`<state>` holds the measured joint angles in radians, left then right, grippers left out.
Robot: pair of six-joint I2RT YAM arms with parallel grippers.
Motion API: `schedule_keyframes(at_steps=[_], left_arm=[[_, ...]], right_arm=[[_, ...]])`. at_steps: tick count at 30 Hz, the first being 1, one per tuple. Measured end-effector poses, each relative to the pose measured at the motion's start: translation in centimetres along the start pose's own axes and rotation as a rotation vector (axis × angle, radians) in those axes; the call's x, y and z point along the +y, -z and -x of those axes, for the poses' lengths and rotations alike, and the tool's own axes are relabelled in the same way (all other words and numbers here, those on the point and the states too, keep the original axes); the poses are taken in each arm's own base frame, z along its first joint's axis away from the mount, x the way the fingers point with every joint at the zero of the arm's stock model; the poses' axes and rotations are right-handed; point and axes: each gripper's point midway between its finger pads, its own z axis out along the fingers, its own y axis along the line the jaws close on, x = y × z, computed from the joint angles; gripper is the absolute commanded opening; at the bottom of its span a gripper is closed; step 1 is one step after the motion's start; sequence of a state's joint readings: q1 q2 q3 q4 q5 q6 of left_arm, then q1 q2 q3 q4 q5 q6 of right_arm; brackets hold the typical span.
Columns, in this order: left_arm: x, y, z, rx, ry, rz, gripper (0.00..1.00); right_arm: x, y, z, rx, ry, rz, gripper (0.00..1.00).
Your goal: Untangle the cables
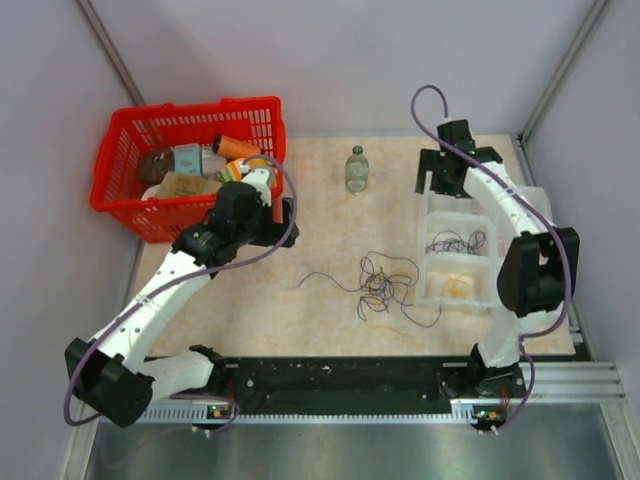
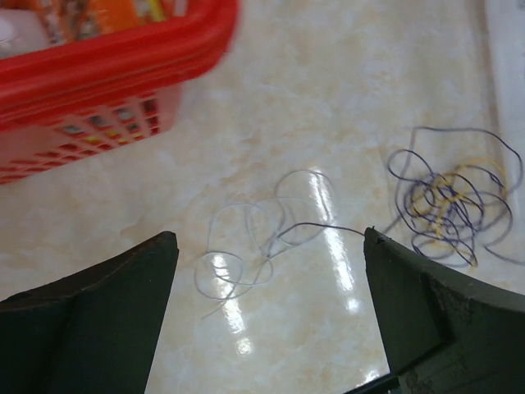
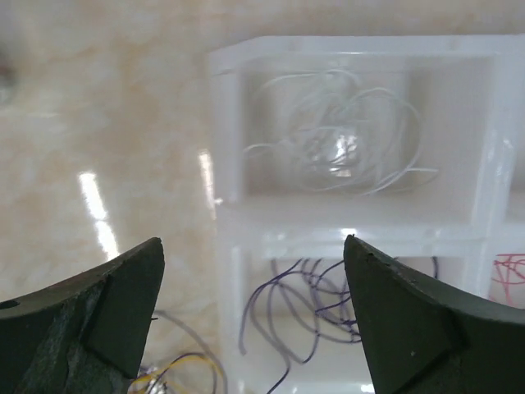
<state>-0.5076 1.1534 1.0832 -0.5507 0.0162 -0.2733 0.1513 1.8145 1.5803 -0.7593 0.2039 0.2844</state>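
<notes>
The cables [image 1: 385, 285] lie as a tangle of dark purple and yellow strands mid-table, with one strand trailing left. In the left wrist view the tangle [image 2: 451, 205] is at the right, and a pale looped cable [image 2: 254, 238] lies on the table below my open left gripper [image 2: 269, 236]. That left gripper [image 1: 270, 205] hovers near the basket. My right gripper [image 1: 437, 185] [image 3: 252, 242] is open and empty above the white tray [image 3: 344, 220]. Separate compartments of the tray hold pale cables [image 3: 336, 148], purple cables [image 3: 328, 312] and a red cable [image 3: 509, 275].
A red basket [image 1: 190, 160] full of packets stands at the back left, close to my left arm. A small glass bottle [image 1: 357, 168] stands at the back centre. The white tray [image 1: 432, 262] sits at the right, beside the right arm.
</notes>
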Motion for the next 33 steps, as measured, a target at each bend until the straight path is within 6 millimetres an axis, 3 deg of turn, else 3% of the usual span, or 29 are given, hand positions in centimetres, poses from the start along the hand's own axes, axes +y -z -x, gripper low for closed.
schedule_keyframes(at_steps=[3,5,7,10,14,17,21,28,33], left_arm=[[3.0,0.1,0.1,-0.022,0.080,0.111,0.99],[3.9,0.6,0.5,-0.049,0.106,0.147,0.99],[4.1,1.3,0.5,-0.075,0.125,0.160,0.99],[4.3,3.1,0.0,-0.120,0.162,0.170,0.99],[4.7,5.3,-0.5,-0.172,0.197,0.182,0.99],[4.8,6.2,-1.1,-0.190,0.216,0.183,0.99],[5.1,6.2,-2.1,-0.172,0.224,0.196,0.99],[5.4,6.0,-2.9,-0.144,0.230,0.208,0.99],[5.4,5.9,-2.9,-0.144,0.230,0.208,0.99]], right_arm=[[5.4,4.9,-0.5,-0.080,0.088,0.126,0.87],[9.5,8.1,-2.2,-0.111,0.160,0.250,0.84],[13.3,10.1,-4.8,-0.111,0.232,0.367,0.81],[19.0,11.2,-10.5,-0.045,0.355,0.528,0.78],[24.2,9.7,-16.8,0.104,0.421,0.614,0.81],[26.4,7.7,-19.5,0.217,0.359,0.632,0.83],[27.4,5.1,-22.0,0.324,0.264,0.599,0.79],[28.4,4.4,-23.7,0.354,0.193,0.552,0.49],[29.9,4.4,-23.7,0.292,0.213,0.521,0.08]])
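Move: The white cable, spread loosely on the table, lies about 37 cm to the right hand's left, 17 cm back and 11 cm below. The purple-and-yellow tangle is 19 cm left and 20 cm back, the bottle 24 cm left and 6 cm ahead. The tray's middle is 8 cm right and 12 cm back. From the left hand, the white cable is almost straight below, some 19 cm down and 2 cm ahead. Sweeping left and back from above the tray, the right hand covers roughly 35 cm, rising at first and then dropping 10 cm net to the table at the white cable's right-hand loop, where the purple cable's loose end crosses. Its wrist turns counter-clockwise and partly back, its left side rising, while the wide fingers begin narrowing late around the white strand. The open left hand withdraws left and slightly back, turning counter-clockwise. ##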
